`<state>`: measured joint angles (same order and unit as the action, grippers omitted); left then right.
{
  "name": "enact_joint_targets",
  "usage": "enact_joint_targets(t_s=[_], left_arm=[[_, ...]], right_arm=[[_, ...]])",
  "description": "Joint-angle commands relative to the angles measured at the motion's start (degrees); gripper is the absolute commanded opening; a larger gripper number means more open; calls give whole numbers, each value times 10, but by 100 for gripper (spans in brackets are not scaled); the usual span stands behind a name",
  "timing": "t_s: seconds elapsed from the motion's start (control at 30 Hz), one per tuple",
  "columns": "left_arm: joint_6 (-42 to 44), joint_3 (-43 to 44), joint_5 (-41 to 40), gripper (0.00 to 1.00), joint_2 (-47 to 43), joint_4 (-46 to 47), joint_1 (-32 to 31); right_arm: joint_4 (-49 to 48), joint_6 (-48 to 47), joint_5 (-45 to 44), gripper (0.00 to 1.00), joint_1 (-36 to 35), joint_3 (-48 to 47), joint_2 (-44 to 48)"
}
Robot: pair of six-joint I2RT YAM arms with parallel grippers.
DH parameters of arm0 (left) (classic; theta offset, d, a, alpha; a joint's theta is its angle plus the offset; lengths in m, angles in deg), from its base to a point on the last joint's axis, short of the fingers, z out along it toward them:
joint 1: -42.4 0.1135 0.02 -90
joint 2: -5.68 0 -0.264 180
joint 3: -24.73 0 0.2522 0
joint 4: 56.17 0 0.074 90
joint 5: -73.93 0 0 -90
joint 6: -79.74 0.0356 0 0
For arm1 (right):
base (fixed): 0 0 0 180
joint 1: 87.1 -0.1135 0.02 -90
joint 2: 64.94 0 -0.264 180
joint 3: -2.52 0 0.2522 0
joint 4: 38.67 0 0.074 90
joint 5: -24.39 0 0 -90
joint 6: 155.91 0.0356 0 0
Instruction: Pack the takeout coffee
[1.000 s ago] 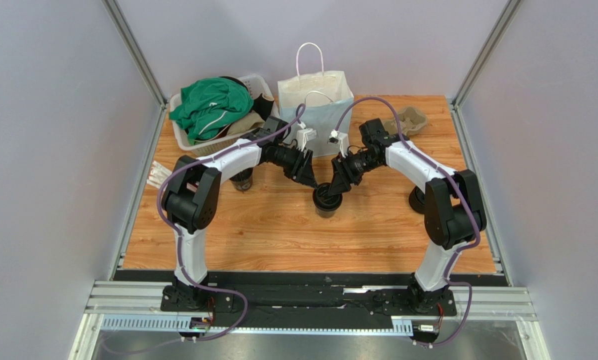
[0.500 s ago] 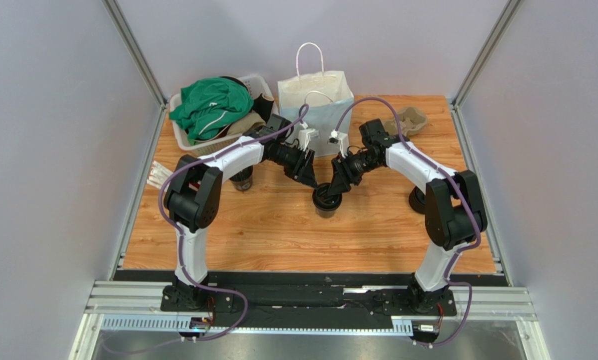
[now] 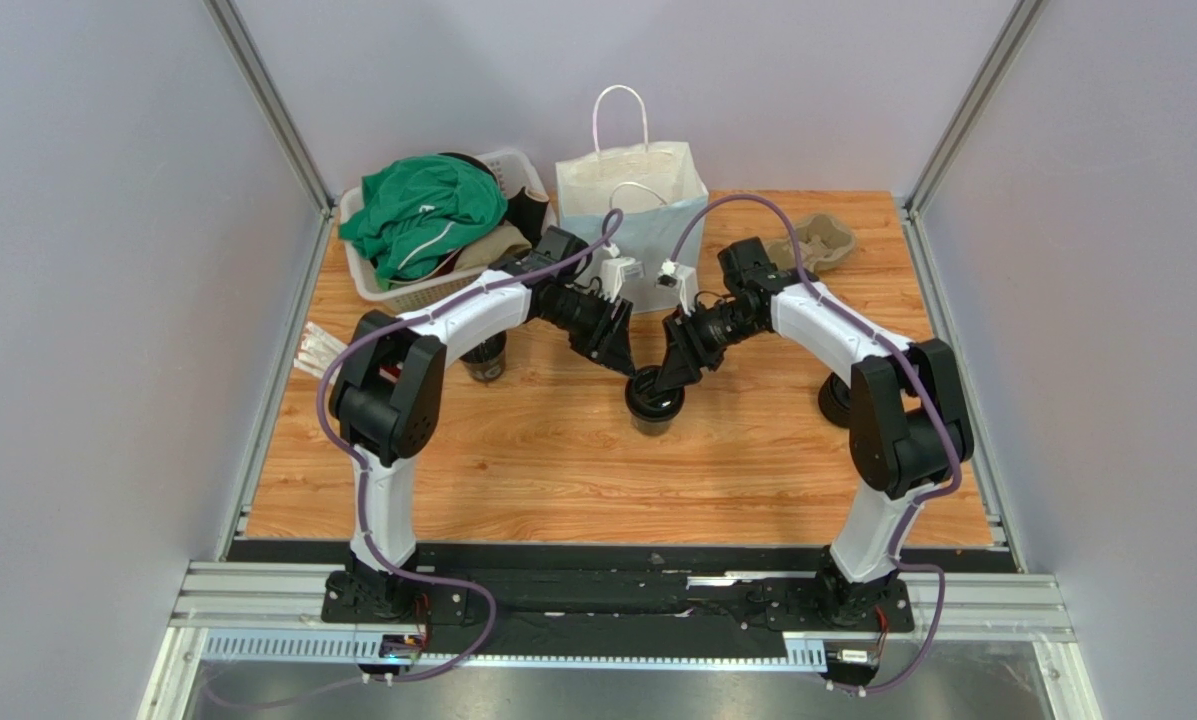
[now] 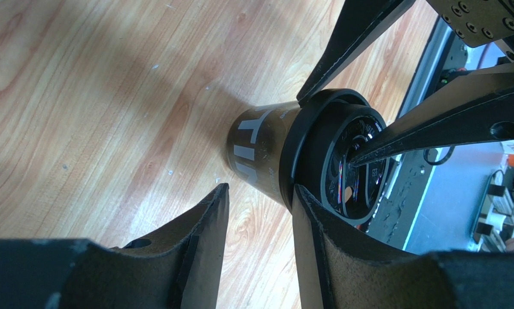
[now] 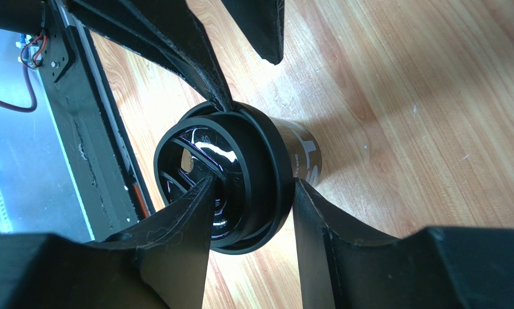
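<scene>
The takeout coffee [image 3: 652,402], a brown cup [image 4: 259,151] with a black lid [image 5: 224,180], stands upright on the wooden table between both arms. My right gripper [image 5: 251,185] straddles the lid's edge. One finger rests in the lid's top recess, the other against the outer rim, so it is shut on the lid. My left gripper [image 4: 259,190] stands open from the other side. One of its fingertips [image 4: 302,196] touches the lid's rim and only bare wood shows between its fingers.
A white paper bag [image 3: 634,203] stands open behind the cup. A basket of green clothes [image 3: 424,218] is at the back left and a cardboard cup carrier [image 3: 825,237] at the back right. Another dark cup [image 3: 484,360] is beside the left arm, and a squat black piece [image 3: 834,398] is by the right arm.
</scene>
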<state>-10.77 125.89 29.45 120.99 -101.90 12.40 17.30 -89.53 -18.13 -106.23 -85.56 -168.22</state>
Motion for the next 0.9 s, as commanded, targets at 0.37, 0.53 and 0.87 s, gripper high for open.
enact_joint_targets(t_s=[0.37, 0.53, 0.87], left_arm=[[53, -15, -83, 59, 27, -30, -13], [42, -5, -24, 70, -3, -18, 6], [32, -6, 42, 72, -30, 13, 14]], right_arm=[[74, -56, -143, 48, -14, 23, -73], [106, -82, -147, 48, -13, -10, -82], [162, -143, -142, 49, -24, -75, -105]])
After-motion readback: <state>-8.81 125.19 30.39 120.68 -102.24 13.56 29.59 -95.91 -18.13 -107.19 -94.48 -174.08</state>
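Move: The lid on the coffee cup sits about 5 cm back from the left hand and 3 cm to its right, roughly at fingertip height; from the right hand it is some 3 cm back and 2 cm to the left. The paper bag stands some 17 cm ahead of the left hand, the second cup about 20 cm to the left of that hand and 3 cm farther out. The spare lids are some 25 cm to the right hand's right, level with it. Both grippers keep touching the lid: the right one still straddles its far rim, one finger on top and one outside, and barely shifts, easing back half a centimetre while turning about 5 degrees counter-clockwise. The left keeps its rear fingertip at the rim, then opens from half to nearly three quarters, its front finger swinging clear as the hand slips about 1 cm left. ##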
